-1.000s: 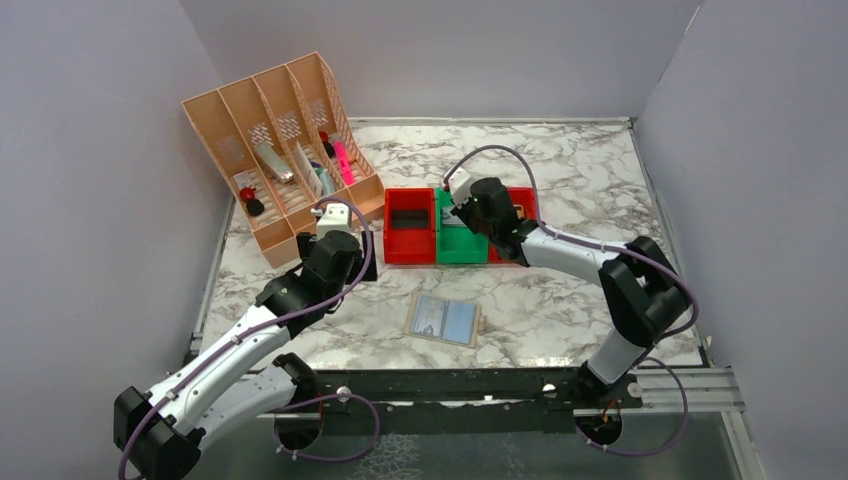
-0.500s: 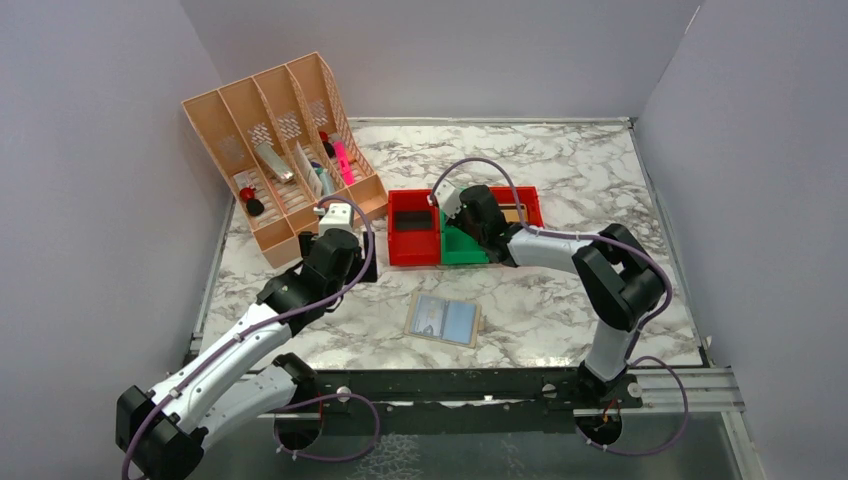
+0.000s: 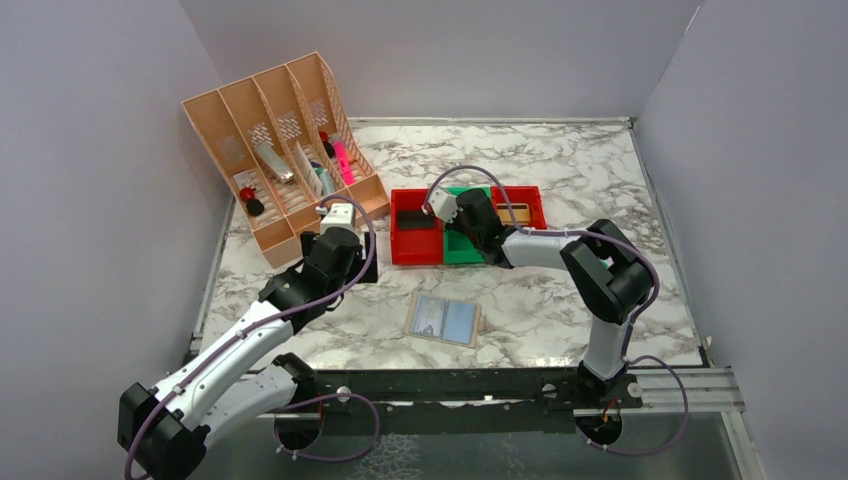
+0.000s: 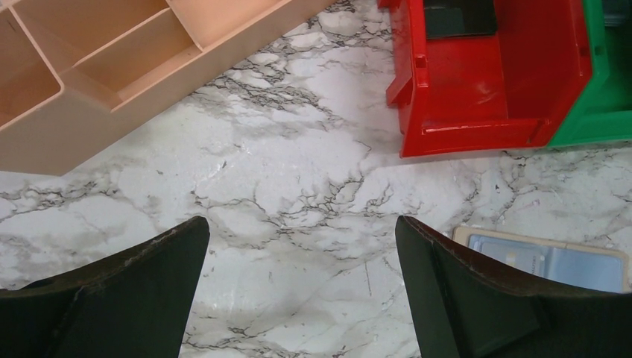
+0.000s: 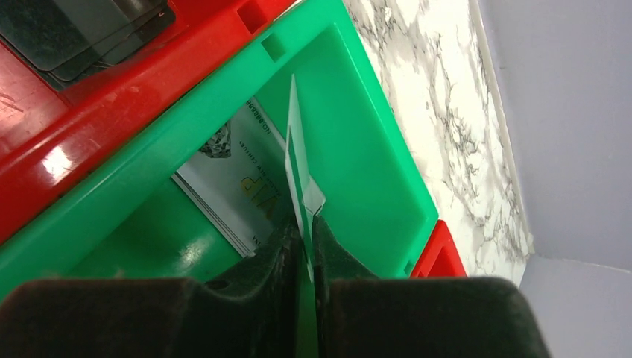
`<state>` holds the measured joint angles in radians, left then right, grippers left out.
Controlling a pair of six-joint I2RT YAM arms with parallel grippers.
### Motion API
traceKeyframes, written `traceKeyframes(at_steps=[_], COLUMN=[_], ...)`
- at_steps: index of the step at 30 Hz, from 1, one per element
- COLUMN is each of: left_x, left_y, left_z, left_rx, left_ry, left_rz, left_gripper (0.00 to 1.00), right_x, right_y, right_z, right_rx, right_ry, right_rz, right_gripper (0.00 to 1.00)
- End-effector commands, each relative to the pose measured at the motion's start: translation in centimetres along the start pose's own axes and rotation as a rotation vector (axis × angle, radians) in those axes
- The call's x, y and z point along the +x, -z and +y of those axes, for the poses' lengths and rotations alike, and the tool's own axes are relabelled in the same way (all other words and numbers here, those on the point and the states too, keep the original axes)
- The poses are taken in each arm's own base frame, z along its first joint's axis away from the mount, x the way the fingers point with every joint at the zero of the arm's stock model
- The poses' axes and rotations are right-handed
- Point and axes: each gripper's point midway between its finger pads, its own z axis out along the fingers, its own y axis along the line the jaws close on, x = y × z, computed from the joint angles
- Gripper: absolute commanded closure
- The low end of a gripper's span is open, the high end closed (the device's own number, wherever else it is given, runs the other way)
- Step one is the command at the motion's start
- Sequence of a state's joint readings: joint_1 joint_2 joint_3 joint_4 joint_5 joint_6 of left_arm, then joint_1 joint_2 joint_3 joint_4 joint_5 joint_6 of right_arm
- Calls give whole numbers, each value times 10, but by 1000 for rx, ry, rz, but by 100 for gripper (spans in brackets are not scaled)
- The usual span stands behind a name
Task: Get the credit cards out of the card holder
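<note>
The card holder (image 3: 444,320) lies open and flat on the marble, its pale blue panels facing up; its corner (image 4: 544,257) shows beside my left gripper's right finger. My left gripper (image 4: 302,224) hangs wide open over bare marble to the left of the card holder, with nothing between its fingers. My right gripper (image 5: 305,224) is over the green bin (image 5: 373,164), its jaws pressed on a thin pale credit card (image 5: 298,171) that stands edge-on. Another card with gold lettering (image 5: 231,179) lies flat in the green bin. In the top view the right gripper (image 3: 470,215) sits above that bin (image 3: 462,248).
A red bin (image 3: 413,240) left of the green one holds dark cards (image 5: 82,30). A second red bin (image 3: 520,205) stands to the right. A peach desk organiser (image 3: 280,150) with pens stands at the back left. Grey walls enclose the table.
My right gripper has turned and come down a little over the green bin, with the card in it. The left arm and the card holder have stayed where they were.
</note>
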<state>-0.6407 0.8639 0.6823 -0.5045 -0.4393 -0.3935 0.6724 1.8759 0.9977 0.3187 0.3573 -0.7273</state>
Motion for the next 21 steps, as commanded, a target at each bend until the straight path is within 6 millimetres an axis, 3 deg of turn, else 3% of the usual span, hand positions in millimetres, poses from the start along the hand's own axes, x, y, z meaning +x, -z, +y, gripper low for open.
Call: traceKeyframes(at_steps=[1,3,11,21], left_x=[-4,-2,2,4], left_y=[1,-1,-5,-7], left_z=[-9,-10,-14,-15], left_rx=[46,50,66,67], left_ry=[-16,-26,-44,-46], left_rz=[11,22,51,63], left_gripper=[1,1,1,1], right_x=[-2,0,3,-13], right_y=[-2,-3,-4,5], right_z=[1,6,10,8], right_rx=[-10,-30,-44,-62], right_ry=[14,19,3,-114], right_rz=[-11,-1,15,-46], right_gripper=[80,74,65,57])
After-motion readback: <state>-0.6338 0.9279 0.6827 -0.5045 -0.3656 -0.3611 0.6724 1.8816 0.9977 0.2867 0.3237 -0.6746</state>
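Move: The right gripper is inside the green bin, with a white card still standing edge-on between its barely parted fingers. The card stack there lies about 2 cm ahead, 3 cm left and 3 cm below. The black cards in the left red bin are some 14 cm left and 2 ahead, the gold cards about 9 right and 3 ahead; the card holder lies roughly 7 left, 20 back. From the left gripper the stack is about 18 ahead and 26 right. Spread the right fingers from nearly shut to somewhat under half open and let go of the white card over the stack in the green bin, easing the hand down about 1 cm and very slightly back. Meanwhile lower the empty, wide-open left gripper some 2 cm over bare table, drifting about 1 cm right. ##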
